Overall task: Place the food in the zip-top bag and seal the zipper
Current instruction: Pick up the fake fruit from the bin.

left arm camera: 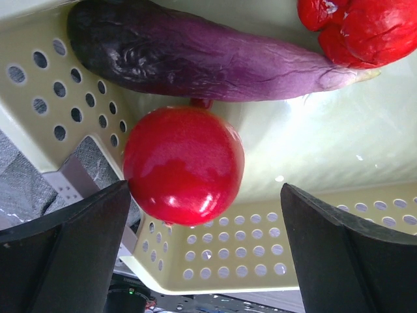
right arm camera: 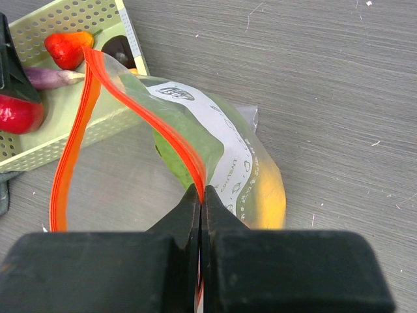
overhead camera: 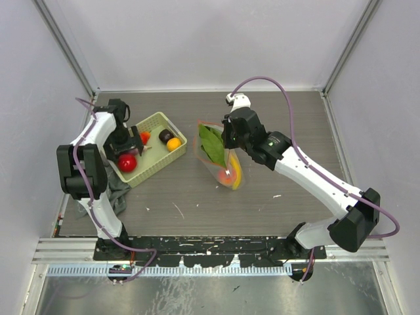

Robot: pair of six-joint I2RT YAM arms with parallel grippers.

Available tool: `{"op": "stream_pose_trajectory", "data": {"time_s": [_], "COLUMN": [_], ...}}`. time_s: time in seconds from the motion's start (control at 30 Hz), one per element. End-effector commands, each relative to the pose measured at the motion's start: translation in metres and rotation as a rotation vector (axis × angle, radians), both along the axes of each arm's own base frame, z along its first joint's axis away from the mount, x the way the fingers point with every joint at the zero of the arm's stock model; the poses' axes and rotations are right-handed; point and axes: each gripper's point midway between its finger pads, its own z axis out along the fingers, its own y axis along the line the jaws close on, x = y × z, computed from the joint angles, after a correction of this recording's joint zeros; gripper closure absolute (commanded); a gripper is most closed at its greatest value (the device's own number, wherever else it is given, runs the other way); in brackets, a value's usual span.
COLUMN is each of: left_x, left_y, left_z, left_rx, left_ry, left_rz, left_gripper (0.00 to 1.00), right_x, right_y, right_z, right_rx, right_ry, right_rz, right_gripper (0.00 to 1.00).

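Note:
The zip-top bag (overhead camera: pixel 222 157) lies mid-table with a green leaf (overhead camera: pixel 210 143) and a yellow banana (overhead camera: pixel 235 176) inside. My right gripper (right arm camera: pixel 201 192) is shut on the red-orange zipper (right arm camera: pixel 148 112) and holds that edge up. The mouth gapes, and the other strip loops left. Through the plastic I see the leaf (right arm camera: pixel 177 153) and banana (right arm camera: pixel 272 195). My left gripper (left arm camera: pixel 205 251) stands open inside the basket. A glossy red round fruit (left arm camera: pixel 184 166) sits just ahead of its fingers, nearer the left one. Beyond that lie a purple eggplant (left arm camera: pixel 195 62) and a red piece (left arm camera: pixel 352 29).
The yellow-green mesh basket (overhead camera: pixel 174 125) at the left also holds a dark brown piece (overhead camera: pixel 165 135) and an orange one (overhead camera: pixel 174 144). A grey cloth (overhead camera: pixel 118 197) lies under its near corner. White walls and metal posts surround the table.

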Motion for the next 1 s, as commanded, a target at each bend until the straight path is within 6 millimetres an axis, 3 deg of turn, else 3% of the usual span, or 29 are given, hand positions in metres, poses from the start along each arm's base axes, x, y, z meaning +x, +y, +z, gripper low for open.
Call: {"op": "stream_pose_trajectory", "data": {"time_s": [0.0,0.3,0.5,0.7,0.97], "left_x": [0.001,-0.001,-0.002,-0.003,-0.004], "left_y": [-0.004,-0.004,-0.01,-0.019,-0.032], "left_z": [-0.002,-0.012,-0.014,0.0,0.027], "left_rx": [-0.035,-0.038,-0.07,-0.111,-0.165], "left_ry": [0.025,0.063,0.073,0.009,-0.088], "left_rz": [-0.017,-0.015,-0.02,-0.032,-0.053], "left_gripper": [0.01,0.06,0.22,0.36,0.38], "right_x": [0.003,0.003,0.002,0.001,0.002], "right_y": [0.002,0.005,0.004,0.004,0.003], "right_z": [0.03,0.03,0.029,0.028,0.035], "right_rx": [0.063,0.074,0.076,0.075,0.084], "right_ry": [-0.084,-0.082,-0.081,-0.078,-0.086], "right_rz": [-0.002,0.005,0.005,0.005,-0.001], "right_gripper": [0.99,0.99,0.99,0.99,0.99]}}
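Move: The red pomegranate lies almost under the open left fingers, about 3 cm below them, 2 cm back and 1 cm to their left, in the bin's near corner. From that hand the eggplant's middle is some 5 cm ahead and 1 cm left, the red pepper 8 cm ahead and 6 cm right, the dark avocado about 10 cm ahead and 15 cm right, all 4 cm down. For the right hand the pomegranate is roughly 40 cm left, 1 cm ahead and 20 cm below. The left fingers close on the red pomegranate from both sides and pinch it around its middle, after the hand, pointing down, has sunk about 2.5 cm over it and eased slightly back. With the grip shut on the fruit, the hand then shifts right and rises, nearly 2 cm each. The right hand stays put, still pinching the edge of the bag's mouth. ##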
